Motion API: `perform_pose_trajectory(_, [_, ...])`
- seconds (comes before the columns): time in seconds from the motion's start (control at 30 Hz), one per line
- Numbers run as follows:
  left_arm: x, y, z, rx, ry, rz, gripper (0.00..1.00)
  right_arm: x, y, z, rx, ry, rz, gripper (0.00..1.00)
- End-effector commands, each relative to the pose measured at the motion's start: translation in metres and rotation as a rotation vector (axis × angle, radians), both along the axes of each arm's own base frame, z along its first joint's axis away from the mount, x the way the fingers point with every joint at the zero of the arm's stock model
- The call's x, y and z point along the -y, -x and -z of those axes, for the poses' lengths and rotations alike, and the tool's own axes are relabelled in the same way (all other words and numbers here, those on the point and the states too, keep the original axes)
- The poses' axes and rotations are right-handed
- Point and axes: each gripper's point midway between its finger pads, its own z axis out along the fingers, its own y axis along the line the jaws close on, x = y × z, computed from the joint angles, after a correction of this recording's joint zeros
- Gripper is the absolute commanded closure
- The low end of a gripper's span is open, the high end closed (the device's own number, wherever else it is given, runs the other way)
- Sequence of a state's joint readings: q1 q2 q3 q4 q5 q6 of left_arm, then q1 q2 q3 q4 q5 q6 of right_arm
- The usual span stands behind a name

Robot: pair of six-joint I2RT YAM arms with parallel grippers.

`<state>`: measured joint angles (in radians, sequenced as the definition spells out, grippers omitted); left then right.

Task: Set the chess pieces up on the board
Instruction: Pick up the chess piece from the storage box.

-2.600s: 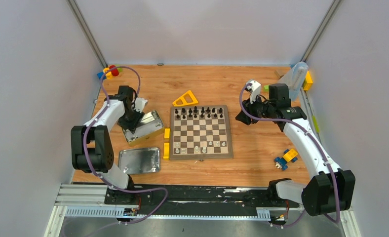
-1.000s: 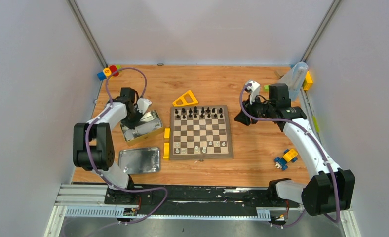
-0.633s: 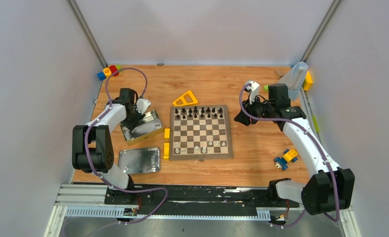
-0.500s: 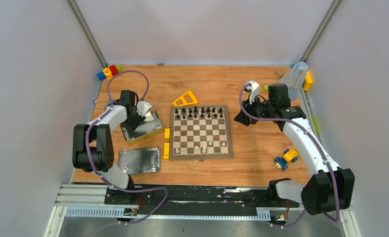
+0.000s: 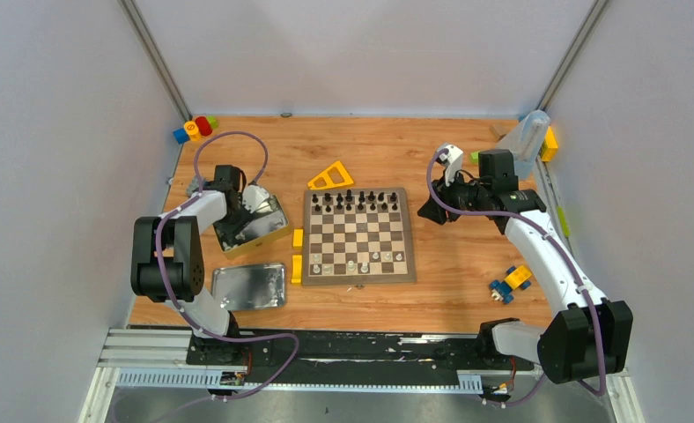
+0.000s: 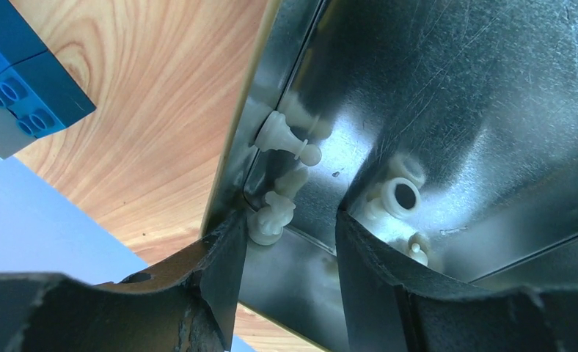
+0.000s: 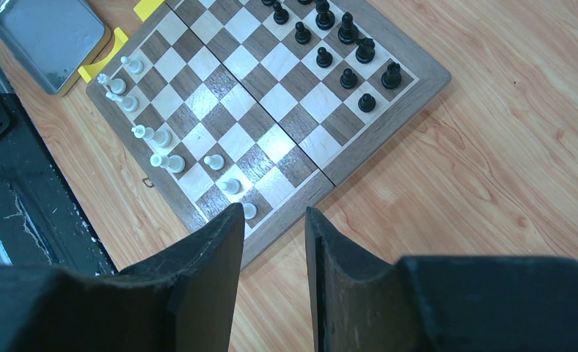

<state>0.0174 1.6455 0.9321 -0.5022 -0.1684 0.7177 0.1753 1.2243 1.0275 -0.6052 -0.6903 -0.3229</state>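
Note:
The board point(image 5: 358, 278) lies mid-table, with black chess pieces point(image 5: 359, 200) along its far rows and white pieces point(image 5: 352, 263) along its near rows. More white pieces lie loose in a tilted metal tin point(image 5: 276, 214) left of the board. My left gripper point(image 5: 237, 221) reaches into that tin point(image 6: 455, 88), open. A white pawn point(image 6: 286, 139) lies ahead of it, and another white piece point(image 6: 270, 218) rests against the left fingertip. A third piece point(image 6: 397, 196) shows its hollow base. My right gripper point(image 7: 275, 213) hovers open and empty above the board's right edge point(image 7: 389, 117).
A second tin point(image 5: 248, 286) lies flat near the front left. A yellow triangle point(image 5: 330, 175) and yellow blocks point(image 5: 297, 238) sit by the board. Further off are a toy car point(image 5: 512, 282), coloured blocks point(image 5: 194, 129) at the back left, and blue bricks point(image 6: 22, 81) beside the tin.
My left gripper has opened a little further and shifted slightly toward the tin's back-left corner. The right arm has not moved.

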Motion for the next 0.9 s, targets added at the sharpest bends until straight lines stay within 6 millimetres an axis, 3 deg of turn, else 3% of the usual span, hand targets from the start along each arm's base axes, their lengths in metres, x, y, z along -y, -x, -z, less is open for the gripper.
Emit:
perform_pose_trajectory(0.0, [-0.008,0.006,0.020,-0.047,0.010,-0.008,0.45,-0.003,-0.001,-0.003,0.015,-0.014,-0.023,0.63])
perform_pose_trajectory(0.17, [-0.002,0.012,0.024,-0.058,0.046,-0.007,0.55,-0.003,-0.001,-0.001,0.008,-0.012,-0.024,0.63])
perform_pose_trajectory(0.27, [-0.002,0.010,0.023,-0.045,0.048,-0.010,0.66,-0.003,-0.001,-0.001,0.008,-0.012,-0.023,0.63])
perform_pose_trajectory(0.47, [0.008,0.003,0.010,0.004,0.108,-0.011,0.80,-0.003,-0.001,-0.001,0.005,-0.014,-0.024,0.63])
perform_pose_trajectory(0.63, [0.031,-0.002,-0.023,0.079,0.228,0.004,0.87,-0.003,-0.001,-0.001,0.001,-0.014,-0.022,0.63])
perform_pose_trajectory(0.87, [0.083,0.002,-0.085,0.204,0.498,0.111,0.90,-0.003,-0.001,0.000,-0.004,-0.015,-0.025,0.63])
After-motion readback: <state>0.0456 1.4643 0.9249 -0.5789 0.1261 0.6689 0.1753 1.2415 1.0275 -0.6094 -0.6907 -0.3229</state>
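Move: The open left fingers already flank the white chess piece in the storage box's far left corner, its middle about 1 cm ahead, 1 cm left and 1 cm below the hand. A lying pawn is some 2 cm ahead and 3 cm right, a ring-based piece roughly 3 cm back and 5 cm right, both 2 cm down. From the right hand the corner piece is about 60 cm left, 3 cm ahead and 17 cm below. The left fingers pinch the corner piece, then carry it about 5 cm right and 4 cm up, tilting. ##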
